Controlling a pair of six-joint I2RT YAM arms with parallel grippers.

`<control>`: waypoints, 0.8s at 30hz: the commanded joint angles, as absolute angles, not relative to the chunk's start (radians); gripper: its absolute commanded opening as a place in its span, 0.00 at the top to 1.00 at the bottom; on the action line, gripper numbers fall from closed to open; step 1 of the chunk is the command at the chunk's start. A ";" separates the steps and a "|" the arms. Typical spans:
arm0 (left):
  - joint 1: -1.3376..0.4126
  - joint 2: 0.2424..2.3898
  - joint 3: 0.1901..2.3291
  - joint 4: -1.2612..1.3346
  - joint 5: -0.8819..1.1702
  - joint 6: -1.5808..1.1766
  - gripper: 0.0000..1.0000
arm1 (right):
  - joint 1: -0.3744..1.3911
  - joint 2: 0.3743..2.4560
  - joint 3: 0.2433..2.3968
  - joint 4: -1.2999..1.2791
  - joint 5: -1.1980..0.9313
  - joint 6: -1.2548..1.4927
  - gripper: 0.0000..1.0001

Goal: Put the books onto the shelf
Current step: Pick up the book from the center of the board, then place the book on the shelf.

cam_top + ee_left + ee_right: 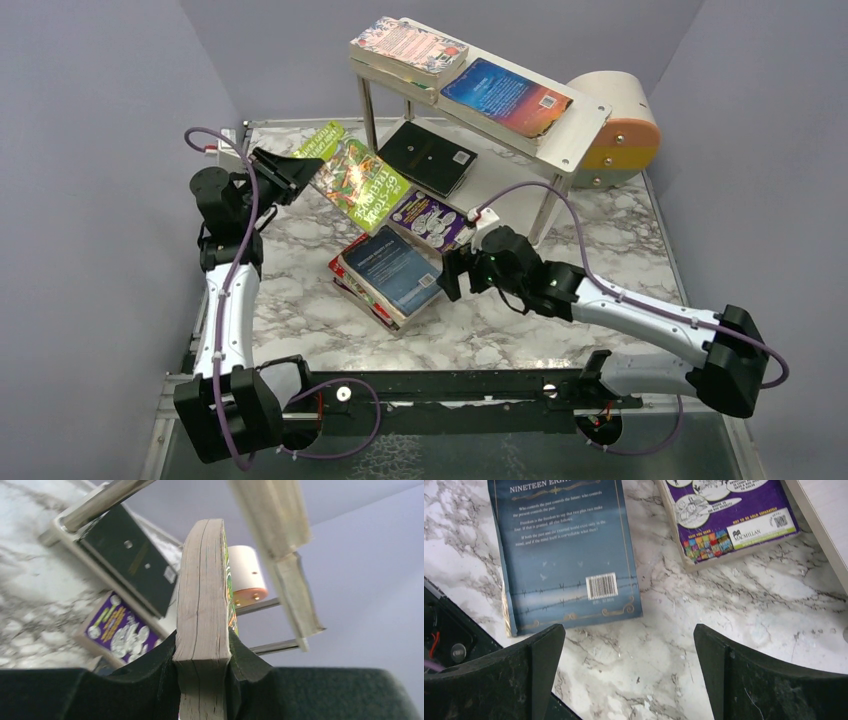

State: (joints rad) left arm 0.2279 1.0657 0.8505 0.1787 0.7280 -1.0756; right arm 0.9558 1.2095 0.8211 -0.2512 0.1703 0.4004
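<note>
My left gripper (300, 170) is shut on a green book (355, 178), held off the table left of the shelf (575, 135); the left wrist view shows its page edge (202, 595) pinched between both pads. A pink-patterned book (408, 45) and a blue-and-orange book (505, 96) lie on the shelf's top board. A black book (428, 157) lies on the lower board. A purple cartoon book (430, 220) and a blue book (392, 270) atop a red one lie on the marble. My right gripper (452, 272) hangs open beside the blue book (561, 550), with bare marble between its fingers.
A round beige-and-orange cylindrical box (620, 130) stands behind the shelf's right end. Grey walls close in the table on three sides. The purple book (729, 517) lies against the shelf's lower board (824, 515). A black rail (450, 385) runs along the near edge.
</note>
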 commanded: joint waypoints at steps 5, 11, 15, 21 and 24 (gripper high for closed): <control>0.231 1.067 1.104 0.429 0.655 -1.408 1.00 | 0.963 1.054 0.745 -0.310 0.208 0.413 0.00; 0.177 1.153 1.316 0.436 0.550 -1.464 1.00 | 0.968 1.013 0.721 -0.314 0.206 0.418 0.00; 0.075 1.206 1.420 0.406 0.429 -1.459 1.00 | 0.976 0.983 0.705 -0.318 0.205 0.427 0.00; -0.180 1.316 1.595 0.269 0.154 -1.339 1.00 | 0.982 0.932 0.686 -0.342 0.220 0.436 0.00; -0.307 1.375 1.661 0.256 0.022 -1.293 1.00 | 0.984 0.902 0.676 -0.355 0.226 0.443 0.00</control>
State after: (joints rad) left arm -0.1764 1.3296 1.5570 0.2653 0.2924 -1.3510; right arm 0.9764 0.9485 0.6964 -0.3267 0.1909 0.4221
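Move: The left hand already grips the green book by its edge at the left of the shelf; the pink book on the top board, over which it is being carried, lies about 12 cm ahead, 18 to the right and 13 above. The blue-orange book on the same board is some 36 cm to the right, 3 ahead and 10 above, and the black book on the lower board about 10 ahead, 23 right and 24 below. From the right hand, the pink book is roughly 25 cm ahead, 9 left and 31 above. Keeping its pinch on the green book, the left hand climbs fast and almost straight up, about 26 cm past the level of the shelf's top board, tipping its fingers up by some 20 degrees and rolling its left side down about as much, and near the top it swings roughly 9 cm to the right, towards the pink book. Meanwhile the right hand, empty and wide open, eases back and to its right, a few centimetres each way, away from the books left on the table. ##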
